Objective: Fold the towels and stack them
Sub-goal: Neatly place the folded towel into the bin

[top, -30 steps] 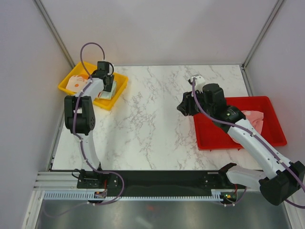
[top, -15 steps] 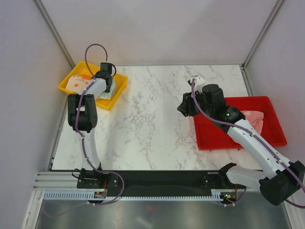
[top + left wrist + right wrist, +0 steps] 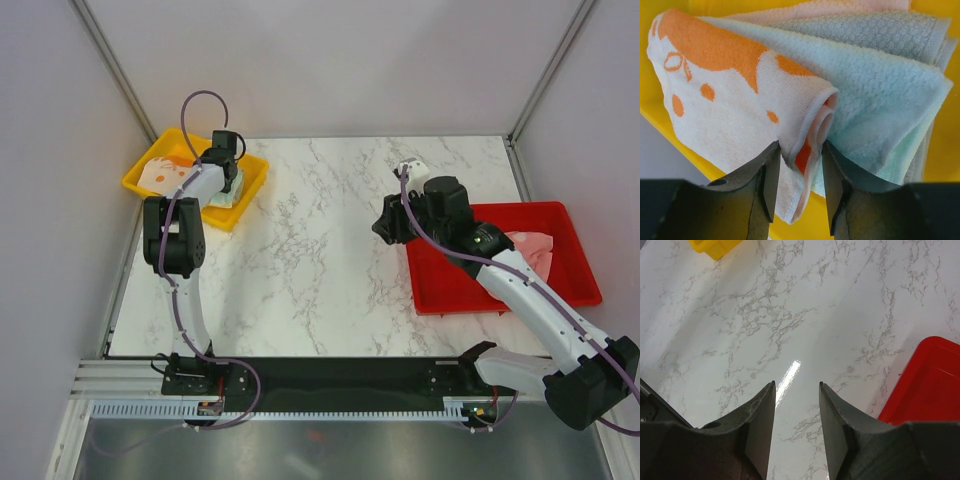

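Observation:
In the yellow tray (image 3: pixel 256 170) at the back left lie folded towels in a stack: pink (image 3: pixel 830 7), grey (image 3: pixel 875 32), mint green (image 3: pixel 880 100), and on top a cream towel with orange shapes (image 3: pixel 730 100). My left gripper (image 3: pixel 800 145) reaches into that tray. Its jaws stand apart on either side of the cream towel's rolled edge, the tips just touching the uncrushed cloth. Another pink towel (image 3: pixel 530 248) lies crumpled in the red tray (image 3: pixel 450 290). Over the marble beside that tray, my right gripper (image 3: pixel 797 384) hangs open with nothing in it.
The cream towel (image 3: pixel 160 175) lies inside the yellow tray's left rim. The red tray (image 3: pixel 930 385) sits just right of my right gripper. White marble table (image 3: pixel 320 240) spans between the trays, with walls close on both sides.
My left gripper's jaws have narrowed around the cream towel's edge and the wrist has shifted slightly to the right. The right arm has stayed still.

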Tool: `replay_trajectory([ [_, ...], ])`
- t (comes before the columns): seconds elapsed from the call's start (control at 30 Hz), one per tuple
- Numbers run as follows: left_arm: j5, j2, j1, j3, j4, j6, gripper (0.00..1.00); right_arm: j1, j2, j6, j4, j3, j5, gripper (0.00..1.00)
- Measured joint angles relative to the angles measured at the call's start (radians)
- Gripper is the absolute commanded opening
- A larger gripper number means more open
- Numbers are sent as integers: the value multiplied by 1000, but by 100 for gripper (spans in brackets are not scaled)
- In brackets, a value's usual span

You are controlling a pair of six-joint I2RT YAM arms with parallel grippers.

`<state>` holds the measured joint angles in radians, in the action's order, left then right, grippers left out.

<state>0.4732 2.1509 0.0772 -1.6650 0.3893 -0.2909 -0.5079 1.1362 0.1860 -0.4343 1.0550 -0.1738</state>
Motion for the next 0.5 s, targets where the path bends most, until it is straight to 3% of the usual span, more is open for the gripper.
replay_trajectory([
  [0.4, 2, 0, 4, 0, -3, -11, 20, 0, 0, 0, 0, -1, 14, 48],
  [0.5, 12, 0, 4, 0, -3, -14, 25, 0, 0, 0, 0, -1, 14, 48],
])
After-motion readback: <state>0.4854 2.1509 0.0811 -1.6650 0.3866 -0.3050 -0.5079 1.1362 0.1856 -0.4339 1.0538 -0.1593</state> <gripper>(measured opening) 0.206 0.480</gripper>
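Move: The folded orange-and-white towel already has its open end between the left hand's half-open fingers; its middle lies about 8 cm to the left, 3 cm ahead and 2 cm lower. The stacked teal towel beneath it is centred some 4 cm straight ahead and 4 cm below, while the yellow bin's middle is roughly 5 cm ahead and 2 cm left, 5 cm down. From the right hand the folded towel is about 55 cm left, 20 cm ahead and 19 cm below. The folded towel's loose end is squeezed between the left fingertips, which close from about half open to a fifth and pinch its layers together. The left hand otherwise stays where it is inside the yellow bin, neither lifting nor turning, still pointing down and forward-left. ##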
